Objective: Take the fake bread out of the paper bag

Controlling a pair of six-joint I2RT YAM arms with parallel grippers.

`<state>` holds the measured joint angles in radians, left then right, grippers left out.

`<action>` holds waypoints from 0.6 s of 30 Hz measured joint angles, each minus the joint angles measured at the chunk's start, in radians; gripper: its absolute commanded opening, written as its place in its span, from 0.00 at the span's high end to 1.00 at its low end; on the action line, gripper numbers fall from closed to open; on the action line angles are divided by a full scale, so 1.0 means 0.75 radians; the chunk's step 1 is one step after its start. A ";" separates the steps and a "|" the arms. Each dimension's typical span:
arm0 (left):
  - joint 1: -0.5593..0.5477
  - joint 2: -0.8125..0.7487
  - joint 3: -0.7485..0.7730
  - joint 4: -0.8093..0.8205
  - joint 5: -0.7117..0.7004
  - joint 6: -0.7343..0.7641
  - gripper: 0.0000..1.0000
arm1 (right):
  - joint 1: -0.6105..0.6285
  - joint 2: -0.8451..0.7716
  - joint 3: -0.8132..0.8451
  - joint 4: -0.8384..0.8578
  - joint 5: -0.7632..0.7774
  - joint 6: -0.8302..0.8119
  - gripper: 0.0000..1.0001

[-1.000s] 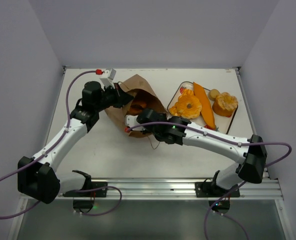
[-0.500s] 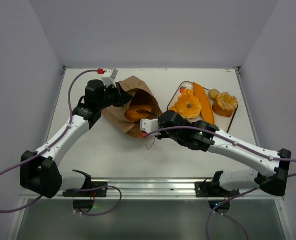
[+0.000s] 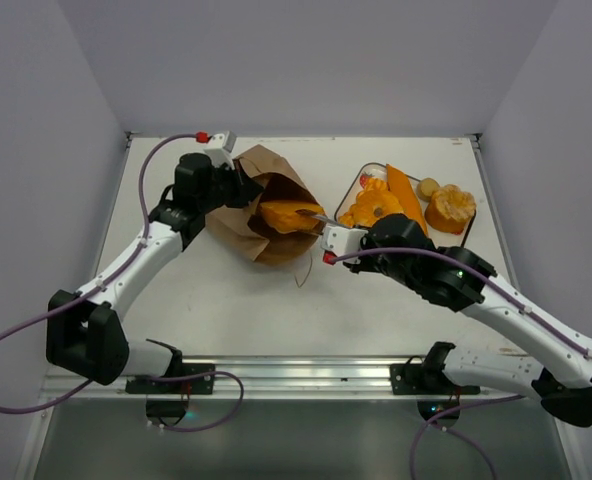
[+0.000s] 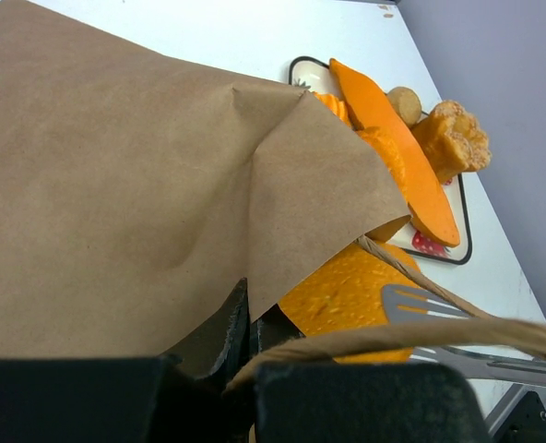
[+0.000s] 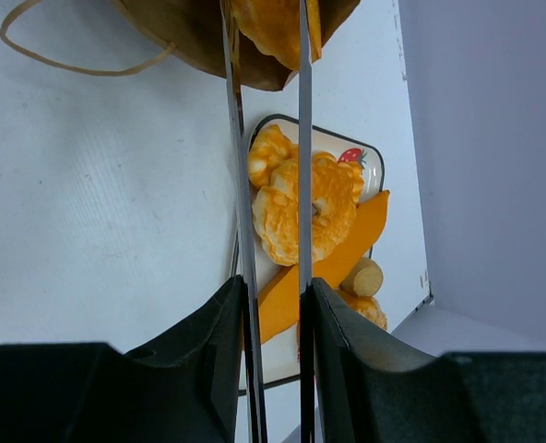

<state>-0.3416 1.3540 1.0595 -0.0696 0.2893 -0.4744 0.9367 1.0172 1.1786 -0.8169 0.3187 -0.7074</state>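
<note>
The brown paper bag (image 3: 238,222) lies on its side with its mouth facing right. My left gripper (image 3: 238,186) is shut on the bag's upper edge (image 4: 255,277) and holds the mouth up. My right gripper (image 3: 336,243) is shut on metal tongs (image 3: 316,215), its fingers squeezing the two tong arms (image 5: 241,185). The tong tips clamp an orange piece of fake bread (image 3: 286,215) at the bag's mouth (image 5: 271,26), also seen in the left wrist view (image 4: 347,291). A ring loaf (image 3: 376,210), a baguette (image 3: 406,205) and a braided piece (image 3: 450,208) lie on the tray.
The strawberry-print tray (image 3: 347,188) sits right of the bag, with a small roll (image 3: 429,187) at its far side. The bag's string handle (image 5: 70,65) loops loose on the table in front of the mouth. Grey walls close in the table on three sides.
My right arm has drawn back to the right with the tongs, pulling the orange bread from deep in the bag to its mouth. The left gripper has kept its hold on the bag's edge.
</note>
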 measured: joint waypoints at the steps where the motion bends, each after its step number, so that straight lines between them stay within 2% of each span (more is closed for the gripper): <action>1: 0.001 0.006 0.002 -0.001 -0.006 0.000 0.98 | -0.012 -0.015 -0.007 -0.001 -0.006 0.001 1.00; 10: 0.004 0.039 0.052 -0.035 -0.065 0.014 0.97 | -0.126 -0.169 -0.084 -0.031 -0.101 0.018 1.00; 18: 0.022 0.151 0.143 -0.057 -0.109 0.041 0.97 | -0.296 -0.344 -0.122 -0.073 -0.231 0.051 1.00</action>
<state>-0.3248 1.4670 1.1671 -0.1127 0.2073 -0.4438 0.7147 0.7589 1.0870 -0.8715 0.1455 -0.6693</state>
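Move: The right hand already holds tongs whose jaws grip a piece of the fake bread, still in the paper bag's mouth, about 12 cm ahead, 11 left and 11 below that hand. Its tray is some 21 cm ahead, 17 right and 24 below, the ring bread roughly 20 ahead and 8 right. The bag's middle lies around 14 ahead and 18 left. From the left hand, pinching the rim, the gripped bread is about 3 cm back, 10 right and 9 below. Keeping its grip on the tongs, the right hand draws the bread out of the bag's mouth to the right by about 6 cm and a little back, towards the tray side, while the wrist rolls some 10 degrees with its left side rising and swings slightly clockwise. The left hand stays shut on the bag's rim and carries it the other way, about 3.5 cm forward and slightly left, turning a few degrees counter-clockwise. ##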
